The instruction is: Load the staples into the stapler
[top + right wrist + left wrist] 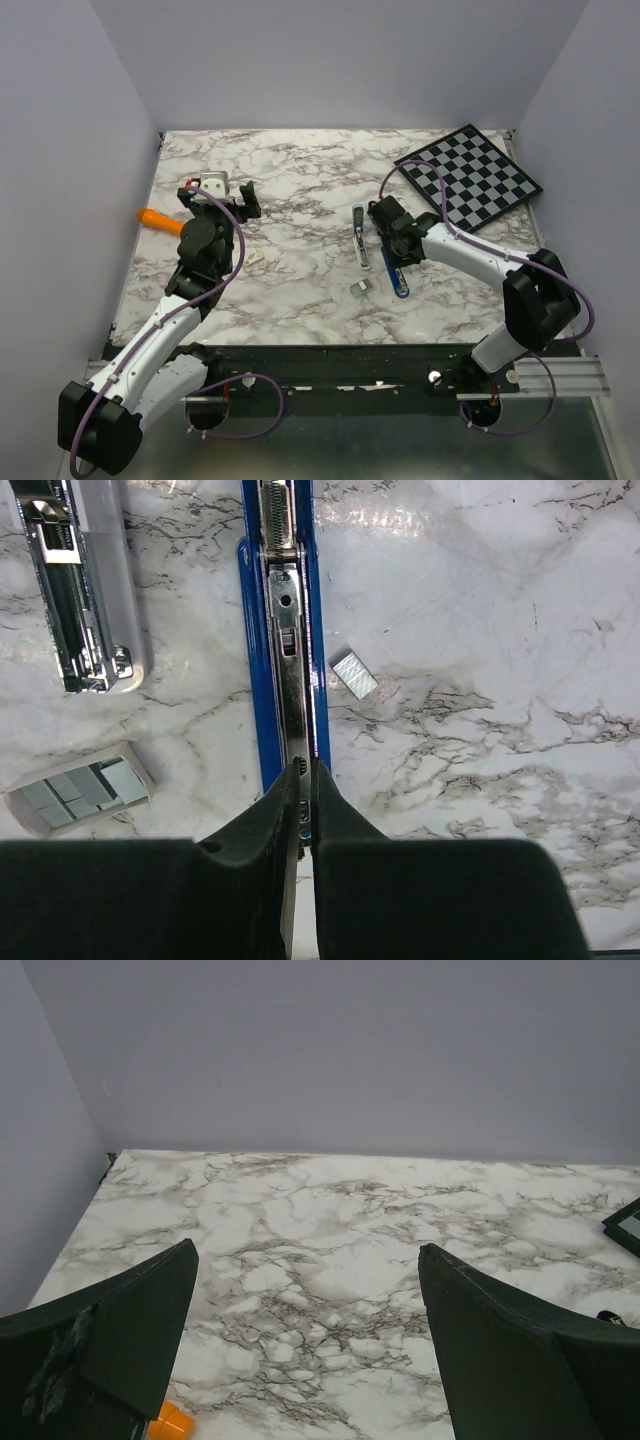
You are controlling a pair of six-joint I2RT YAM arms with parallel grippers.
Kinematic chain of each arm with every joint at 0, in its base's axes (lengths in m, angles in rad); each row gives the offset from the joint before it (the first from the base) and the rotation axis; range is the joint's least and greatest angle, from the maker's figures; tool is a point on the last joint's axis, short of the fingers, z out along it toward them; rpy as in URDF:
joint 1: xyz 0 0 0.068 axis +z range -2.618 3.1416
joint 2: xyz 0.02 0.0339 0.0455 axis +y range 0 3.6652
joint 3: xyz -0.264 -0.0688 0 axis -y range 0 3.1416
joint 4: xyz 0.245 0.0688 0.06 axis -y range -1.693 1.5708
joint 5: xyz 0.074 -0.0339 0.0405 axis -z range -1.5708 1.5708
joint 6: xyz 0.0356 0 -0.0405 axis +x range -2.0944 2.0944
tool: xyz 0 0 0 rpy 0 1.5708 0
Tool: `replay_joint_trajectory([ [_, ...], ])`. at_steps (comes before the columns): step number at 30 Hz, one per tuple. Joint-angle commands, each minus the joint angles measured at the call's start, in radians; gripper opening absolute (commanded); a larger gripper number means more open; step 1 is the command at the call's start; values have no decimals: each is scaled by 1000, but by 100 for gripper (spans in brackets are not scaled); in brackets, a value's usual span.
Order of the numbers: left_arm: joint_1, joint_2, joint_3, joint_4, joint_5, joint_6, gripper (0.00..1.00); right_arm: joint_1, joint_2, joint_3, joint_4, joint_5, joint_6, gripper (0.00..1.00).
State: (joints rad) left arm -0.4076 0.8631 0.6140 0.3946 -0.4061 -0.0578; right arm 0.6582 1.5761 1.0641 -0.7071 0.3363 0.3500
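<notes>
The stapler lies opened out. Its dark blue base point(252, 660) point(398, 280) with the silvery channel point(288, 650) runs straight up the right wrist view. A second, light stapler lies open to its left. My right gripper point(304, 770) point(386, 238) is shut to a thin slit on the near end of that channel. A small silvery block of staples point(355, 674) lies loose just right of the base. More staples sit in a small open box point(80, 790) point(361, 287). My left gripper point(306, 1280) point(222, 192) hangs wide open over bare marble, far left of the stapler.
An orange pen-like stick point(160, 220) point(168, 1423) lies at the left, beside the left gripper. A checkered board point(470, 178) sits at the back right corner. A small whitish piece point(254, 257) lies mid-table. Walls close the table on three sides.
</notes>
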Motion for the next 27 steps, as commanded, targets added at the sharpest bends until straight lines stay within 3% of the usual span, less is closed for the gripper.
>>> replay_joint_trajectory([
  [1, 3, -1, -7, 3, 27, -14, 99, -11, -19, -19, 31, 26, -17, 15],
  [7, 3, 1, -5, 3, 26, -14, 99, -66, -39, -32, 31, 17, 10, 17],
  [15, 3, 4, -7, 3, 33, -19, 99, -192, -16, -36, 49, -80, -19, 33],
  [27, 3, 4, -5, 1, 33, -17, 99, -197, 99, -12, 86, -140, -82, 43],
])
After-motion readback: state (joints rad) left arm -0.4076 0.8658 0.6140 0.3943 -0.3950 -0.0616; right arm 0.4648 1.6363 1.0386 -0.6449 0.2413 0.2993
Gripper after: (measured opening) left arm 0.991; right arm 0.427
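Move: The small strip of staples lies roughly 2 cm right of the right hand, 2 cm ahead and 4 cm below. At about that depth, the blue stapler's middle is 6 cm ahead and 1 cm left, the silver stapler 10 cm ahead and 8 cm left, the staple box 4 cm back and 8 cm left. From the left hand, the strip is some 43 cm right, 6 cm back and 28 cm below. Right hand swings about 5 cm right and slightly forward, fingers opening, then sinks 2 cm towards the staples. ##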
